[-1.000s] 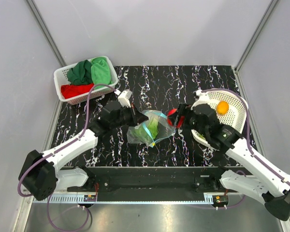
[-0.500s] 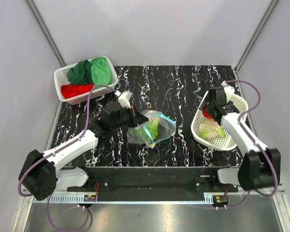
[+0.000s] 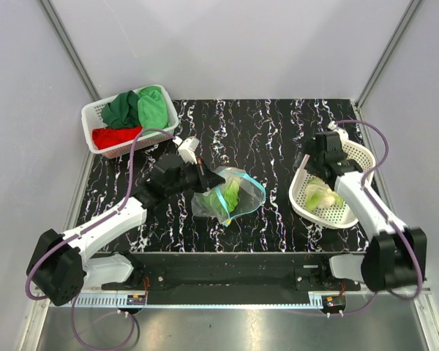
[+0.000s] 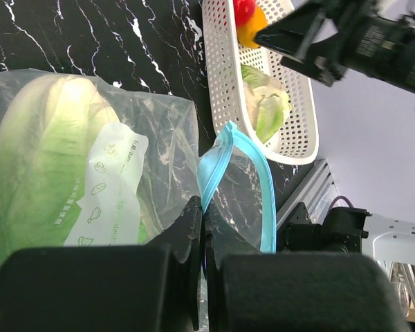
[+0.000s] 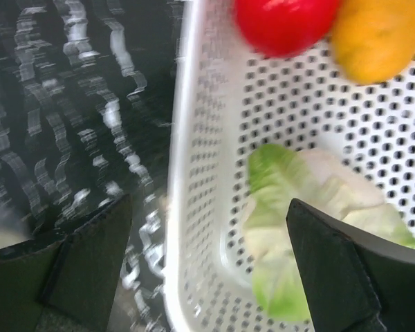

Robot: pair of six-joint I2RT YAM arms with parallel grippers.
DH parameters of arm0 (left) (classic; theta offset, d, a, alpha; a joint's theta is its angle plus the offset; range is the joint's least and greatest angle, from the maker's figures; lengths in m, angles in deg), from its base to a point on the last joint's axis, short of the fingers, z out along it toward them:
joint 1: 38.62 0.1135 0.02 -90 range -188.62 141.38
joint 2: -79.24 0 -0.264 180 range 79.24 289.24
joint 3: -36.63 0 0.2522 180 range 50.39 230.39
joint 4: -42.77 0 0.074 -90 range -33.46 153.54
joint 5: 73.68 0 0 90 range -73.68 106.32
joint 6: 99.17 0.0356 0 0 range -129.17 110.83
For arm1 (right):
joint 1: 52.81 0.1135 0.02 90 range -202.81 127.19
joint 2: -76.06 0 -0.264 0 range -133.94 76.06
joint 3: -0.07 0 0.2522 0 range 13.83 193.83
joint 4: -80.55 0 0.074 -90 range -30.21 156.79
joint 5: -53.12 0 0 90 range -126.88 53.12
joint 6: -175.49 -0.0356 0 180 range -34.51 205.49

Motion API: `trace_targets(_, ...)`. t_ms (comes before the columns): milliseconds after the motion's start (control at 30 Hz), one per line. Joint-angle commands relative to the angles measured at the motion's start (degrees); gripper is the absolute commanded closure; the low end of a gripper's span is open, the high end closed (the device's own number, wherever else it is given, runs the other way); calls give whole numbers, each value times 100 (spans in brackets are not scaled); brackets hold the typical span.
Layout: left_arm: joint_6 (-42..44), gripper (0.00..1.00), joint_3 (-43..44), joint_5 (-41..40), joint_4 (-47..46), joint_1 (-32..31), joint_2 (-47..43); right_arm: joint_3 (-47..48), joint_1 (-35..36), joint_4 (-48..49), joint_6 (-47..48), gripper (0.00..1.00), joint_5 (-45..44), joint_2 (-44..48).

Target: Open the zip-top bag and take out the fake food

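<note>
The clear zip-top bag (image 3: 230,194) lies at the table's middle, its teal zip mouth (image 4: 243,181) open. A green leafy piece (image 4: 52,149) is still inside. My left gripper (image 3: 207,178) is shut on the bag's zip edge, with the strip pinched between its fingers (image 4: 191,221). My right gripper (image 5: 207,259) hangs open and holds nothing, over the near rim of the white mesh basket (image 5: 181,166) on the right. In that basket lie a red piece (image 5: 283,22), a round orange (image 5: 377,34) and a pale cabbage-like piece (image 5: 311,214). The cabbage (image 3: 318,197) also shows in the top view.
A second white basket (image 3: 95,113) with green and red cloths (image 3: 135,110) stands at the back left corner. Grey enclosure walls surround the black marbled table (image 3: 263,131). The right basket (image 3: 351,216) sits tilted near the right wall.
My right gripper carried the red piece from the bag's mouth to the right basket, opened wider and let it go. The left gripper kept its hold on the bag.
</note>
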Motion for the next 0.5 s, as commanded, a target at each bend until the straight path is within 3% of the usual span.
trace_targets(0, 14, 100, 159, 133, -239, 19, -122, -106, 547, -234, -128, 0, 917, 1187)
trace_targets(167, -4, 100, 168, 133, -274, 19, -69, -281, 2005, -77, -1059, 8, 1937, 2076)
trace_targets(233, -21, 100, 177, 142, -274, 10, -52, -369, 2331, 90, -1516, 18, 2051, 2234)
trace_targets(300, -39, 100, 186, 151, -266, 10, -43, -422, 2797, 459, -1772, 31, 2113, 2226)
trace_targets(467, -65, 100, 247, 133, -266, -25, -16, -651, 3272, 1293, -2088, 47, 2421, 1375)
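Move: The right hand is empty over the left rim of the white basket. The cabbage still in the bag lies some 27 cm to its left, 10 cm back and 7 cm lower, with the right edge of the bag mouth about 16 cm left and 11 cm back. In the basket, the tomato sits roughly 8 cm right and 4 cm ahead, the loose cabbage 6 cm right and 10 cm back. From the left hand the bagged cabbage is about 4 cm ahead, 2 cm right and 13 cm below. While the left fingers keep the blue zip edge pinched and hold still, the right hand leaves the basket and swings fast, about 22 cm left and 12 cm back, to above the open bag mouth. It climbs some 11 cm on the way, dipping slightly at the end. The wrist turns about 35 degrees counter-clockwise and rolls its left side up, as the fingers narrow from wide open to a little over half. ##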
